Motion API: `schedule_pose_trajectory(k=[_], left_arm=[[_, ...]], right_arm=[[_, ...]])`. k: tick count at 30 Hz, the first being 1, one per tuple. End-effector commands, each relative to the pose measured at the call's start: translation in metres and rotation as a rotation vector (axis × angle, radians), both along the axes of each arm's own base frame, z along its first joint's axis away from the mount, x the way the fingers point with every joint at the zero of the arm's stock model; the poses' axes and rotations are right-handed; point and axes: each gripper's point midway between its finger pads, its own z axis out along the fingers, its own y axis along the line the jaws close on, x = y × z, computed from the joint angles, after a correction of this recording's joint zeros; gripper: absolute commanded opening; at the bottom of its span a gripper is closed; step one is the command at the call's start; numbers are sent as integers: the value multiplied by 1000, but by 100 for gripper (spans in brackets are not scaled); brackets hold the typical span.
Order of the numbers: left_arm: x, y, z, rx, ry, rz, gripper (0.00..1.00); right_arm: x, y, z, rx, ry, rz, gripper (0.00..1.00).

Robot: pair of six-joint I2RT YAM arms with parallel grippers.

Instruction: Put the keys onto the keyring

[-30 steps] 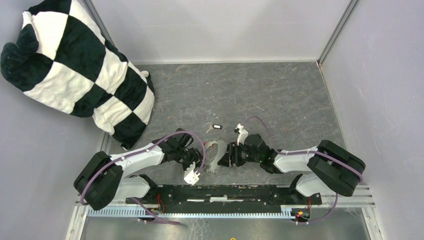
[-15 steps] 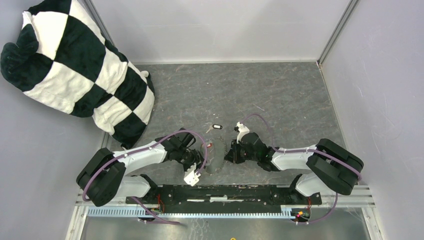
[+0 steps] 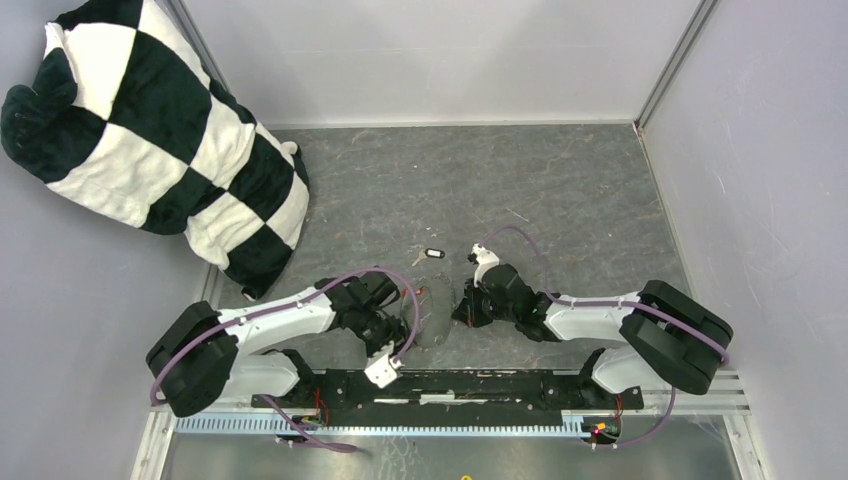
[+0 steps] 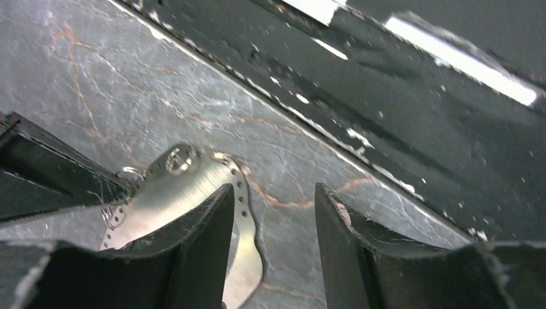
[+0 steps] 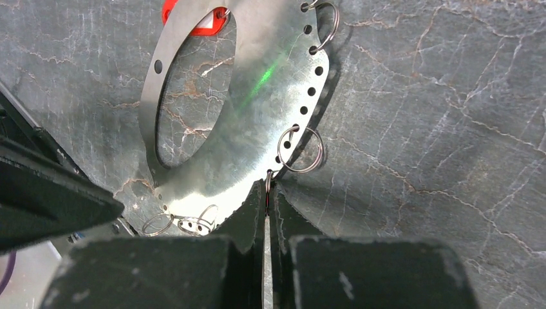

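Note:
The keyring [image 5: 257, 96] is a flat silvery loop with a row of holes and small split rings along its rim; in the top view it [image 3: 433, 318] lies between both arms. A red key tag [image 5: 207, 23] hangs at its far edge. My right gripper [image 5: 267, 188] is shut, pinching a small split ring on the keyring's near rim. My left gripper [image 4: 273, 196] stands open, its left finger [image 4: 193, 238] over the keyring [image 4: 187, 183], nothing held between the fingers. A black-tagged key [image 3: 432, 253] lies alone on the table farther back.
A black-and-white checkered cushion [image 3: 150, 130] leans in the back left corner. The black base rail [image 3: 450, 385] runs along the near edge, close to the left gripper [image 4: 418, 96]. Grey walls close in the table on three sides.
My right gripper has gone from open to shut on the keyring's rim. My left gripper has opened wider and its wrist has swung toward the near rail. The keyring has settled lower.

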Motion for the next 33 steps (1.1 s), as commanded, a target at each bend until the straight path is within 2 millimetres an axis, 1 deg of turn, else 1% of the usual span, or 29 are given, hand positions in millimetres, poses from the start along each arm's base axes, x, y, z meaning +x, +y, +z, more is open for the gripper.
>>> schedule_pose_trajectory(k=[1, 2, 4, 6, 10, 15, 18, 25, 33], left_arm=[[0, -39, 23, -55, 117, 130, 56], [5, -47, 24, -47, 131, 177, 56], [7, -51, 23, 9, 188, 259, 54], [6, -52, 21, 76, 261, 366, 54], [4, -50, 16, 145, 330, 507, 54], [4, -52, 8, 202, 337, 639, 54], [6, -50, 3, 223, 333, 702, 53], [19, -59, 3, 202, 348, 858, 53], [14, -66, 1, 199, 352, 894, 51]], right_arm=[[5, 2, 10, 9, -37, 2, 0], [5, 1, 10, 10, -40, -3, 0], [6, -1, 12, 13, -46, -14, 0], [7, -3, 14, 16, -55, -27, 0], [8, -4, 18, 29, -61, -47, 0], [9, -6, 18, 42, -62, -66, 0], [8, -7, 18, 44, -62, -67, 0], [7, -8, 17, 50, -59, -73, 0], [4, -10, 16, 61, -56, -79, 0]])
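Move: The small ring through the metal plate's near end lies about 6 cm right of the left hand, 1 cm ahead and 3 cm below. A second ring is beside it, about 8 cm right and 3 cm ahead of that hand. The red key tag is some 12 cm ahead and 2 cm right. From the right hand, shut on a ring at the plate's right edge, the near-end ring is 7 cm back, 5 cm left and slightly lower. The left hand swings about 5 cm to the right, towards the ring at the plate's near end, rising a centimetre on the way and then sinking about 1.5 cm, while its wrist turns some 50 degrees counter-clockwise until the half-open fingers point right and down over that ring. The right hand keeps its pinch on the ring at the plate's edge, lifts briefly by a centimetre, then eases down partway and drifts about 1 cm to the right. ##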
